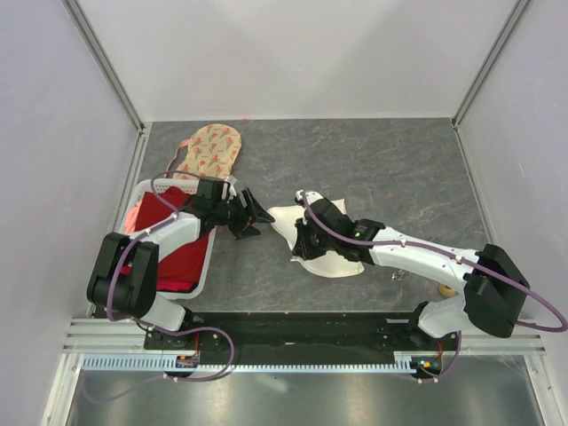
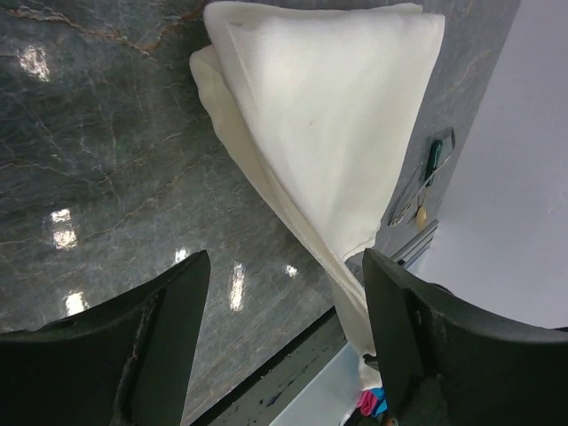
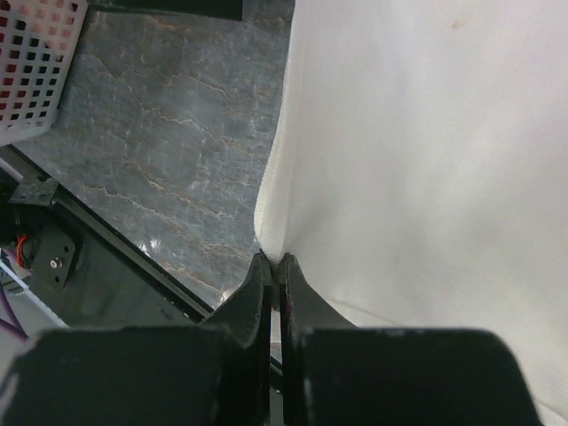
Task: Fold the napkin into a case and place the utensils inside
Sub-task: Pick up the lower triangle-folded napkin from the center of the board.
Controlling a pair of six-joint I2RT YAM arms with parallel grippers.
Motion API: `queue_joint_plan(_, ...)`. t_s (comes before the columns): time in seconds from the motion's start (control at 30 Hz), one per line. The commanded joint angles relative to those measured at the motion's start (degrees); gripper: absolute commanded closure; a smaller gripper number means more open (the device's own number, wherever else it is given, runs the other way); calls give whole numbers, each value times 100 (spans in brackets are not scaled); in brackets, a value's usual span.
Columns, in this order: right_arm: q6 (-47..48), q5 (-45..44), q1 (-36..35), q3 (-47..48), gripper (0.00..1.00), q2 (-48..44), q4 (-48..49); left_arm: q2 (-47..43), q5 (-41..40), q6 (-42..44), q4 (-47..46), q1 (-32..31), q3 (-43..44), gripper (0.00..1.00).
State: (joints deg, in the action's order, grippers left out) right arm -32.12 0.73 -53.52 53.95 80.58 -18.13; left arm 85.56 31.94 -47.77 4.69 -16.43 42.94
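Observation:
The cream-white napkin (image 1: pixel 330 259) lies partly folded on the grey marble-look table, in a rough triangle with doubled layers (image 2: pixel 328 106). My right gripper (image 1: pixel 306 238) is over its left part, and the wrist view shows the gripper (image 3: pixel 272 259) shut on a folded edge of the cloth (image 3: pixel 426 160). My left gripper (image 1: pixel 253 216) stands open just left of the napkin, nothing between its fingers (image 2: pixel 284 262); a strip of cloth passes beside its right finger. A small gold utensil tip (image 1: pixel 448 290) shows by the right arm's base (image 2: pixel 421 214). No case shape is formed.
A white mesh basket (image 1: pixel 146 191) holding a red cloth (image 1: pixel 173 240) sits at the left, under the left arm. A peach floral cloth (image 1: pixel 211 149) lies behind it. Pale walls close in the table on three sides. The basket's corner (image 3: pixel 35 62) shows in the right wrist view.

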Motion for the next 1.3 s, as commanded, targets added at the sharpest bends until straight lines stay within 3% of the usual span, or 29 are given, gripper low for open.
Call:
queue_joint_plan(0.0,-67,620,305,-236,100,-191,178,232,-4,-330,-425,-10,390,23)
queue_joint_plan(0.47,-137,1016,649,-456,100,-437,336,1358,-92,-523,-662,-27,865,23)
queue_joint_plan(0.83,-145,1025,772,-535,100,-622,345,1947,-188,-655,-899,-194,1120,33)
queue_joint_plan(0.97,-137,1043,834,-553,100,-683,345,2114,-180,-760,-1066,-265,1129,45)
queue_joint_plan(1.07,-128,1078,887,-614,100,-710,354,2088,-258,-690,-1067,-256,1182,61)
queue_joint_plan(1.17,-110,1122,904,-719,100,-762,337,1816,-557,-331,-637,-265,1401,74)
queue_joint_plan(1.27,-67,1236,904,-930,100,-850,363,1438,-891,47,-83,-256,1542,93)
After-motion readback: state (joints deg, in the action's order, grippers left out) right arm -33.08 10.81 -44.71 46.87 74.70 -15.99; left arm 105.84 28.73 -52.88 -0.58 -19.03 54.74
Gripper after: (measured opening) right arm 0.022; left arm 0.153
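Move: The napkin's far-left corner, the one I'm after, lies about 5 cm ahead of my open left hand, 2 cm to its right and some 5 cm lower. The near-left corner, already raised in my right fingers, is roughly 8 cm back and 7 cm right of my left hand. The basket's middle sits about 23 cm left of my left hand and 3 cm back. From my right hand the far-left corner is some 13 cm ahead, 6 cm left and 9 cm down. I reach my left hand forward about 5 cm and down about as much, easing right some 3 cm, fingers wide open until they come to the napkin's far-left corner, then close them and pinch it. Meanwhile my right hand keeps its shut grip on the near-left corner, holding it up while it drifts about 3 cm to the right. ##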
